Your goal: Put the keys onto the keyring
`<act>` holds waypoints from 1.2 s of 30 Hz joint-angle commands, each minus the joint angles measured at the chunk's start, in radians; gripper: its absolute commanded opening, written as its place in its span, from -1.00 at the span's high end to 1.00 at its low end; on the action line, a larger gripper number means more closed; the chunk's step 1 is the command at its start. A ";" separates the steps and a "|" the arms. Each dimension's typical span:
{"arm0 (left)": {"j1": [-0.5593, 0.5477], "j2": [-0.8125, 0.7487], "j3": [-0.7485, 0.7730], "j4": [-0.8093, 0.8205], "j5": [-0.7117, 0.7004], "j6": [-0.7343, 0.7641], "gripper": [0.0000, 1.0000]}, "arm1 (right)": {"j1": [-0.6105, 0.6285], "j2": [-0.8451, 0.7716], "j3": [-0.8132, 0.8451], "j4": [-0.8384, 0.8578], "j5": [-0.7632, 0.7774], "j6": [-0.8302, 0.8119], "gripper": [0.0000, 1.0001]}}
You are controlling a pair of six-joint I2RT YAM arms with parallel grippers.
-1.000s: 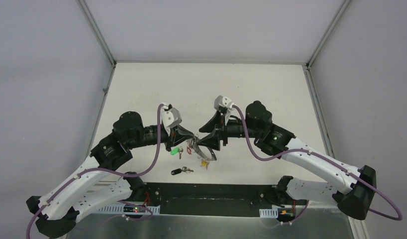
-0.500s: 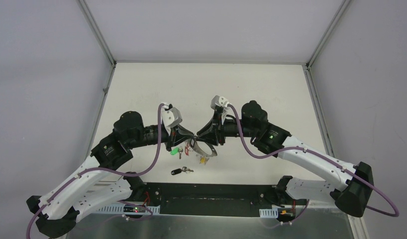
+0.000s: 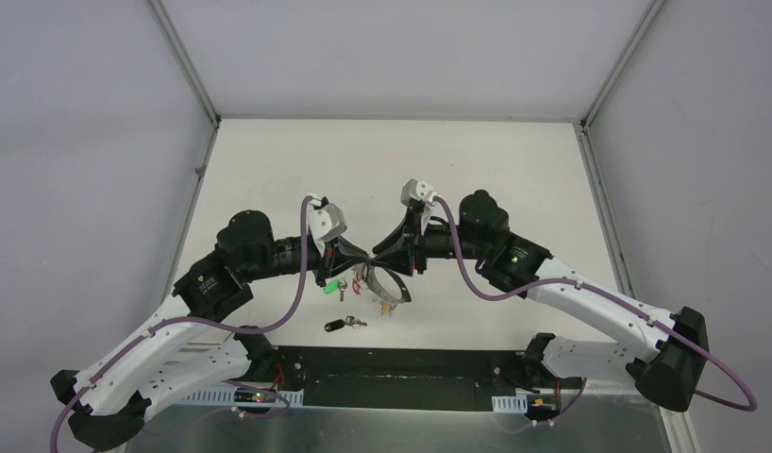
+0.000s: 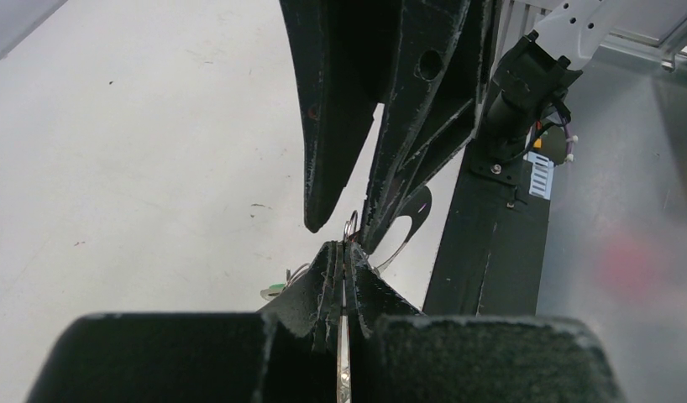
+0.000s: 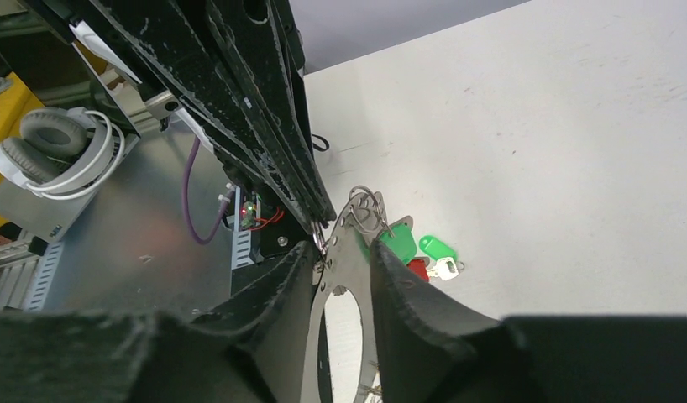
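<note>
The keyring (image 3: 384, 284), a flat grey metal ring, hangs well above the table between the two grippers. My left gripper (image 3: 356, 263) is shut on its edge, which runs as a thin strip between the pads (image 4: 343, 277). My right gripper (image 5: 344, 260) stands partly open astride the keyring's top (image 5: 348, 252), with a gap beside one finger (image 5: 281, 290). A green-capped key (image 3: 332, 286) lies on the table under the left gripper and shows as a bright green cap (image 5: 437, 248) in the right wrist view. The black-capped key (image 3: 337, 326) lies nearer the bases.
Red (image 5: 417, 268) and darker green (image 5: 399, 239) caps hang by the ring, and a yellow cap (image 3: 388, 305) dangles below it. The black base rail (image 3: 392, 363) runs along the near table edge. Grey walls close in the table's left, back and right sides.
The right arm has barely moved, and its fingers still meet the left gripper at the ring. Its jaws narrowed. The left gripper kept its hold.
</note>
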 commanded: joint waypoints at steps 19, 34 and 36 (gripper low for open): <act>-0.007 -0.048 0.018 0.094 -0.053 -0.082 -0.38 | -0.017 -0.062 -0.039 0.077 0.000 0.011 1.00; -0.005 0.051 0.168 -0.110 -0.455 -0.331 -0.98 | -0.037 -0.253 -0.141 -0.085 -0.047 -0.317 1.00; 0.000 0.089 0.176 -0.135 -0.489 -0.344 -0.98 | -0.035 -0.281 -0.158 -0.085 -0.090 -0.400 1.00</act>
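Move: The keyring's grey plate, still held at its upper end by the left hand, has its middle about 4 cm back, 2 cm right and 5 cm below the right hand; from the left hand it is some 3 cm back, 3 cm right and 5 cm below. On the table, about 28 cm below the right hand, the green-tagged key lies 4 cm ahead and 9 cm left; the black-tagged key is 4 cm back and 8 cm left. Right fingers pinch the keyring's top; left opens, lifting forward off it; right carries it about 5 cm right, down. ##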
